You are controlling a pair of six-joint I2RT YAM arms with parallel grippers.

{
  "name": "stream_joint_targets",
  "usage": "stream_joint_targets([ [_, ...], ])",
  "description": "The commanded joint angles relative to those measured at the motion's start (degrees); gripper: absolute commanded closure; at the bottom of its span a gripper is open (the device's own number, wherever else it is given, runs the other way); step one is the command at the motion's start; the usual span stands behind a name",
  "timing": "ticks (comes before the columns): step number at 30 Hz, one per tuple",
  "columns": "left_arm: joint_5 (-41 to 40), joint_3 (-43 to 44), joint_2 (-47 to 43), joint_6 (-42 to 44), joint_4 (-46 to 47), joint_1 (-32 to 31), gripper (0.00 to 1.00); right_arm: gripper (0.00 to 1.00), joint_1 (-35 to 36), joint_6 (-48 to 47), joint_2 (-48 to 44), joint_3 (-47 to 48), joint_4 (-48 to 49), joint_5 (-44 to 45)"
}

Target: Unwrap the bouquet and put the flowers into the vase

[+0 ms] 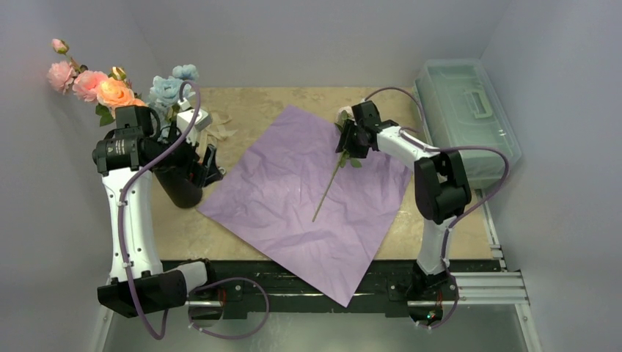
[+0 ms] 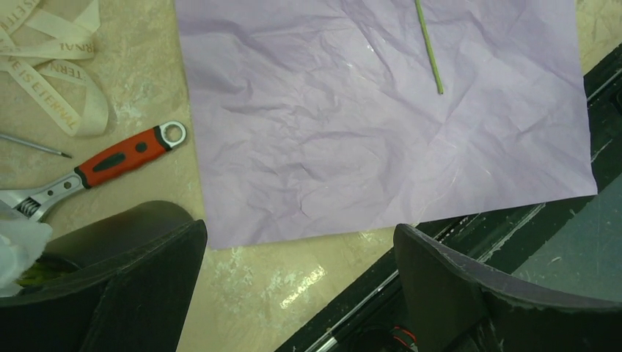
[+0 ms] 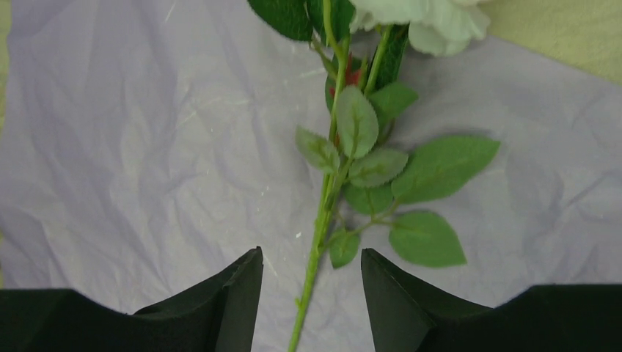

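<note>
The bouquet's lilac paper [image 1: 286,191] lies spread flat on the table, also seen in the left wrist view [image 2: 352,132]. One flower lies on it, with its pale head [image 3: 433,22] far and its green stem [image 1: 326,187] pointing near. My right gripper [image 1: 345,143] is low over it. Its jaws [image 3: 310,253] stand astride the stem [image 3: 323,213] with a gap on each side, so it is open. Several pink, peach and pale-blue flowers [image 1: 110,88] stand in the dark vase [image 1: 180,192] at the left. My left gripper [image 1: 209,165] hangs open and empty beside the vase [image 2: 301,231].
A cream ribbon [image 2: 51,66] and a red-handled wrench [image 2: 110,165] lie on the table left of the paper. A clear lidded box [image 1: 466,110] sits at the back right. The black front rail [image 1: 293,282] runs under the paper's near corner.
</note>
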Motion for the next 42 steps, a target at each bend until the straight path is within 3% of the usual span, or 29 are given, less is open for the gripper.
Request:
stream_joint_targets([
  [1,2.9,1.2,0.5,0.1,4.7,-0.5,0.0,0.45,-0.5,0.5,3.7,6.5,-0.3,2.9],
  [14,1.6,2.8,1.9,-3.8,10.0,-0.9,0.0,0.56,-0.5,0.8,12.5,10.7,-1.0,8.4],
  [21,3.2,4.3,4.2,-6.8,12.4,-1.0,0.0,1.0,-0.4,-0.1,10.6,11.8,-1.1,4.3],
  [24,5.1,4.9,6.3,-9.0,12.6,-1.0,0.02,1.0,-0.6,-0.5,6.4,10.8,-0.4,1.1],
  [29,10.1,3.7,7.8,-11.3,13.6,-1.5,0.03,1.0,-0.5,-1.3,-1.7,6.4,8.9,-8.1],
  [35,14.7,6.5,9.9,-13.1,13.6,-1.8,0.0,1.0,-0.5,-2.9,-7.3,6.6,14.8,-15.9],
  [42,26.2,9.6,12.5,-20.3,15.5,-1.8,0.0,1.0,1.5,3.1,-14.7,1.7,28.2,-27.6],
])
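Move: The white-pink flower lies on the purple paper. The part of its stem just below the leaves is about 4 cm ahead of my right hand, 1 cm to the right and 5 cm below. From the same hand, the bloom is some 11 cm ahead, neither left nor right, and the stem's bare end about 18 cm back and 8 cm to the left, both roughly 5 cm below. From my left hand, that gripping spot is roughly 22 cm ahead, 34 cm to the right and 25 cm below. I ease my half-open right hand forward and down about 4 cm each way onto the leafy stem and pinch it shut there. Then I lift fast, some 22 cm, drifting left and tipping the fingers up towards level as I carry the flower. Meanwhile I bring my empty, open left hand about 7 cm forward, ending slightly higher and farther right, rolling its left side down. ##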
